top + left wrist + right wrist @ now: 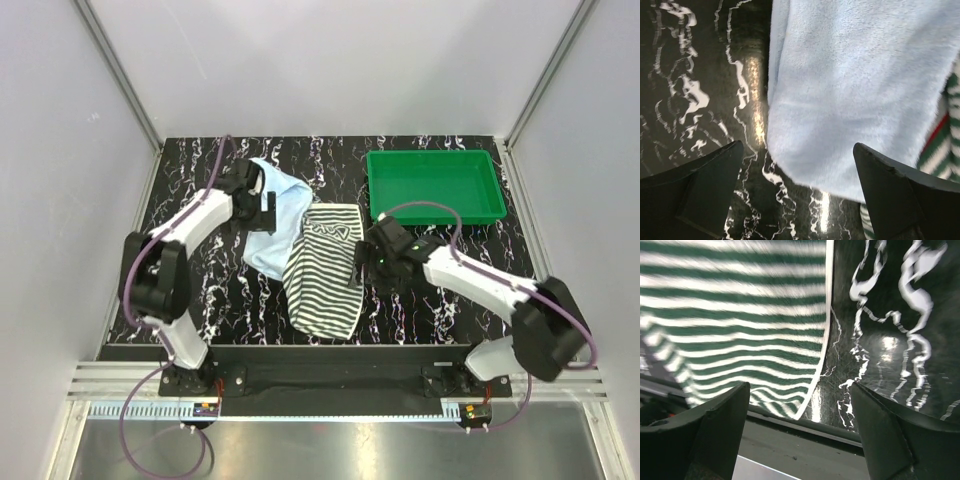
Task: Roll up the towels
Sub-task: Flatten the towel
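Observation:
The pale blue towel (277,218) lies crumpled on the black marbled table, its right side running under the green-and-white striped towel (325,275). The striped towel is spread flat towards the near edge, with its far end bunched. My left gripper (266,208) hovers over the blue towel's left edge. In the left wrist view the left gripper (797,167) is open, the blue towel's (855,85) hem lies between its fingers, and nothing is gripped. My right gripper (358,262) sits at the striped towel's right edge. The right wrist view shows the right gripper (800,412) open above the striped towel's (735,315) corner.
A green plastic tray (433,186) stands at the back right of the table, close behind the right arm. White walls enclose the table on three sides. The table's near edge (805,425) and metal rail show just past the striped towel's corner.

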You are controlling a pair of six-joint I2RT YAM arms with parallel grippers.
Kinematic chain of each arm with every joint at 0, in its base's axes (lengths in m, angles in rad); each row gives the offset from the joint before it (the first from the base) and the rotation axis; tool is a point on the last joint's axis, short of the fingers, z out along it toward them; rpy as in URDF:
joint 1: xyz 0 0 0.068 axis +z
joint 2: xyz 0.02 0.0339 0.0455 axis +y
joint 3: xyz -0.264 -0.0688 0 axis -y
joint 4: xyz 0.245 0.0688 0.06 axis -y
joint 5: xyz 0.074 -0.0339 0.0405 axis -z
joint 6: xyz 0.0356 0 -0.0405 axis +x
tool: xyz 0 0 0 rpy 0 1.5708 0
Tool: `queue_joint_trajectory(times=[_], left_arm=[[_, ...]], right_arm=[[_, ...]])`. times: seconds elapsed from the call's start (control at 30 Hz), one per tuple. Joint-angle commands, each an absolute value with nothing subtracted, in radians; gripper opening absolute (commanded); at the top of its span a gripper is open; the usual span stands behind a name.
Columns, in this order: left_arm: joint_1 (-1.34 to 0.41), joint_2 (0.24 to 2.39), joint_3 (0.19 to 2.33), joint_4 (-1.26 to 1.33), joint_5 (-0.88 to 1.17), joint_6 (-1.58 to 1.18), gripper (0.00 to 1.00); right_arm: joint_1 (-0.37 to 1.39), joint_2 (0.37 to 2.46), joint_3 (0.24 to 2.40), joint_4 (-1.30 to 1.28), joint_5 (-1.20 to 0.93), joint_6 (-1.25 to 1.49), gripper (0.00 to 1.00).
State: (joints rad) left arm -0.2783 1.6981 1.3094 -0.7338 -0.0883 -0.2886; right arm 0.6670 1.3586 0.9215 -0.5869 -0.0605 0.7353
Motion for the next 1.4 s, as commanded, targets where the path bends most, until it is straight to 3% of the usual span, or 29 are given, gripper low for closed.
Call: queue_joint_trajectory(times=[0.0,0.13,0.33,0.47,0.5,0.63,0.67,0.7,0.8,0.87,1.13,1.37], left_arm=[[-0.27,1.781,1.347,-0.744,-0.063,-0.294,0.99],[-0.27,1.816,1.31,-0.724,-0.055,-0.31,0.99],[-0.27,1.861,1.282,-0.721,-0.019,-0.322,0.97],[-0.27,1.888,1.244,-0.677,0.06,-0.345,0.72],[-0.27,1.896,1.241,-0.672,0.069,-0.347,0.52],[-0.27,1.946,1.275,-0.679,0.101,-0.341,0.33],[-0.27,1.948,1.279,-0.683,0.098,-0.338,0.23],[-0.27,1.947,1.282,-0.683,0.092,-0.337,0.0],[-0.258,1.915,1.287,-0.681,0.061,-0.339,0.0],[-0.226,1.878,1.296,-0.68,0.06,-0.336,0.0],[-0.037,1.779,1.454,-0.723,0.06,-0.319,0.0],[-0.002,1.905,1.788,-0.782,0.003,-0.34,0.0]], right_arm=[[0.736,1.439,0.905,-0.508,-0.025,0.81,0.86],[0.776,1.488,0.902,-0.47,-0.008,0.827,0.8],[0.796,1.543,0.902,-0.422,-0.031,0.827,0.61],[0.804,1.592,0.885,-0.377,-0.037,0.83,0.46],[0.805,1.601,0.881,-0.37,-0.04,0.828,0.42],[0.805,1.617,0.85,-0.341,-0.046,0.818,0.27],[0.807,1.605,0.839,-0.336,-0.045,0.822,0.24],[0.804,1.595,0.827,-0.33,-0.043,0.827,0.22],[0.804,1.556,0.793,-0.334,-0.02,0.838,0.06],[0.804,1.526,0.788,-0.363,-0.006,0.842,0.0],[0.805,1.381,0.758,-0.5,0.084,0.853,0.0],[0.804,1.181,0.741,-0.679,0.158,0.925,0.0]])
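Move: The light-blue towel's near-left part, which the left hand is to grip, lies roughly 8 cm below that hand, some 2 cm back and 1 cm to its right. The striped towel's middle is about 10 cm back and 16 cm right of the left hand. The striped towel's right edge is some 4 cm left, 2 cm back and 8 cm below the right hand. From the right hand, the green bin's middle is about 20 cm ahead and 15 cm right. Each hand sinks about 8 cm with open fingers and pinches cloth: the left, easing back slightly, takes the blue towel's near-left part; the right, edging left and a little back, takes the striped towel's right edge. Keeping their pinches, the left sweeps forward, up and left, over 10 cm each in forward and up, tilting its fingers outward; the right draws about 5 cm right, rising, slightly back. ##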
